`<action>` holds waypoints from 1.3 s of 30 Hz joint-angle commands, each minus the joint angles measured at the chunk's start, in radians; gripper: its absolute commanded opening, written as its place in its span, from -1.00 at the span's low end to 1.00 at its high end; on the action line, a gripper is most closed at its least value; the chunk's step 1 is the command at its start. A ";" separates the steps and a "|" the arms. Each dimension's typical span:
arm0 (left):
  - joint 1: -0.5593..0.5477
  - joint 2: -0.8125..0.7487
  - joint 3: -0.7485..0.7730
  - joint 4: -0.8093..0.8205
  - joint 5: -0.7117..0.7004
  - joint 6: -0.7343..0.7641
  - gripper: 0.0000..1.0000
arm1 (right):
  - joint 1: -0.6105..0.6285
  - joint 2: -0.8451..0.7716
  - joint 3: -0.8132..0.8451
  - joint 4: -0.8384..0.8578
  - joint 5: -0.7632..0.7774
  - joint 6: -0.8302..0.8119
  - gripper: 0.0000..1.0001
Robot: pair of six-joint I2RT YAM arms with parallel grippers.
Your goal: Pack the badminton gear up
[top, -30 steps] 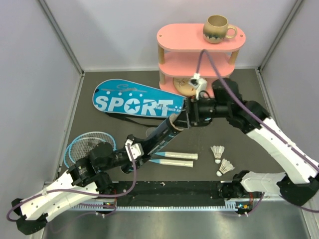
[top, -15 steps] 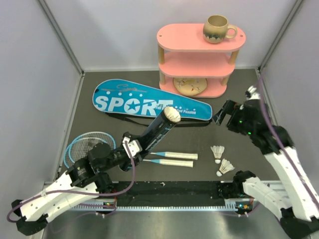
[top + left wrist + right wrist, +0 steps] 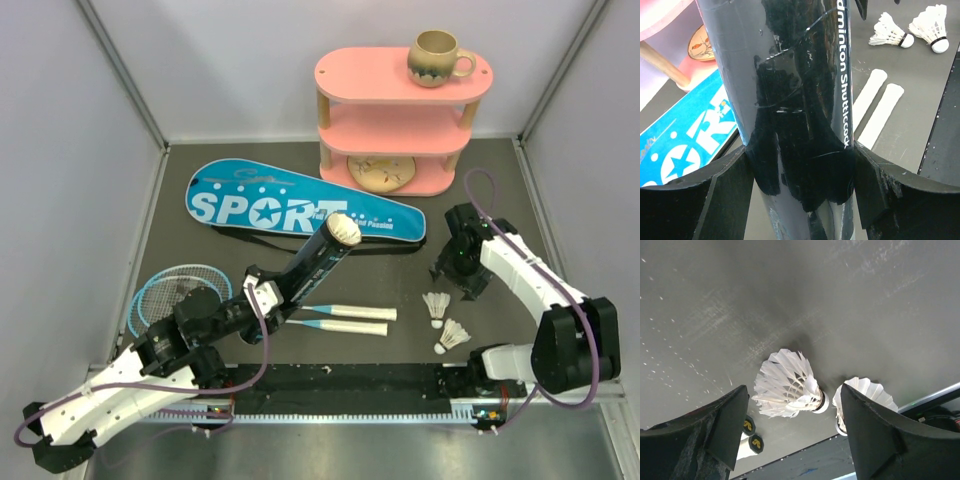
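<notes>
My left gripper (image 3: 268, 295) is shut on the long black tube (image 3: 310, 265) and holds it tilted up toward the far right. The left wrist view shows my fingers (image 3: 720, 192) clamped on the tube (image 3: 790, 100). A white shuttlecock (image 3: 346, 230) sits in the tube's open end. My right gripper (image 3: 450, 272) is open and empty, just above two shuttlecocks on the mat (image 3: 434, 306) (image 3: 453, 335). In the right wrist view one shuttlecock (image 3: 790, 385) lies between my fingers and the other (image 3: 867, 395) is beside the right finger. The two light-blue rackets (image 3: 172, 290) lie at left, their handles (image 3: 350, 320) mid-table. The blue "SPORT" cover (image 3: 290, 205) lies behind.
The pink three-tier shelf (image 3: 400, 110) stands at the back with a beige mug (image 3: 437, 57) on top and a round plate on its lowest tier. Grey walls close in left, back and right. A black rail (image 3: 350, 390) runs along the near edge.
My right gripper left the tube's mouth, swung right and came down over the two loose shuttlecocks. A shuttlecock now sits in the tube's open end. The left arm barely moved.
</notes>
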 commanded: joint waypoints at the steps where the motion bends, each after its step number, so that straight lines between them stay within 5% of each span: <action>1: 0.003 -0.021 0.036 0.098 0.013 -0.014 -0.90 | -0.007 -0.010 -0.038 0.025 -0.021 0.062 0.44; 11: 0.002 -0.001 0.037 0.095 0.012 -0.009 -0.91 | -0.006 0.034 -0.113 0.097 -0.073 0.081 0.29; 14: 0.002 0.007 0.039 0.093 0.006 -0.011 -0.91 | -0.007 0.030 -0.112 0.124 -0.099 0.081 0.01; 17: 0.002 0.009 0.037 0.093 0.000 -0.011 -0.91 | -0.007 0.016 -0.091 0.128 -0.133 0.100 -0.43; 18: 0.002 0.009 0.036 0.093 0.000 -0.011 -0.92 | -0.007 -0.013 -0.086 0.131 -0.166 0.105 -0.81; 20: 0.002 0.010 0.034 0.095 -0.006 -0.013 -0.92 | -0.004 -0.059 -0.066 0.132 -0.198 0.130 -1.00; 30: 0.002 0.042 0.030 0.099 0.010 -0.005 -0.92 | 0.005 -0.374 0.279 0.242 -0.415 -0.177 -1.00; 34: 0.002 0.047 0.028 0.102 0.030 -0.002 -0.92 | 0.005 -0.354 0.408 0.310 -0.689 -0.160 -1.00; 39: 0.002 0.047 0.024 0.104 0.033 -0.003 -0.92 | 0.011 -0.345 0.462 0.460 -0.826 -0.091 -1.00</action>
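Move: The right hand is pointing down with open fingers just above the nearer shuttlecock, whose middle lies about 3 cm back, 2 cm left and 4 cm below. The second shuttlecock is some 9 cm back and 1 cm right; the racket handles lie about 5 cm back and 21 cm left. The tube's mouth stands roughly 28 cm left, 2 cm back and 23 cm above. From the left hand, the nearer shuttlecock is about 34 cm right, 2 cm ahead and 18 cm below. The right hand eases back and down about 3 cm onto the nearer shuttlecock, drifts a little left while its fingers shut fully and pinch the feather skirt, then lifts fast, some 35 cm up and about 10 cm left towards the tube's mouth, its wrist swinging the fingers from pointing down round to pointing left. The left hand keeps its grip on the tilted tube, mouth up, and sinks only about a centimetre near the end. ##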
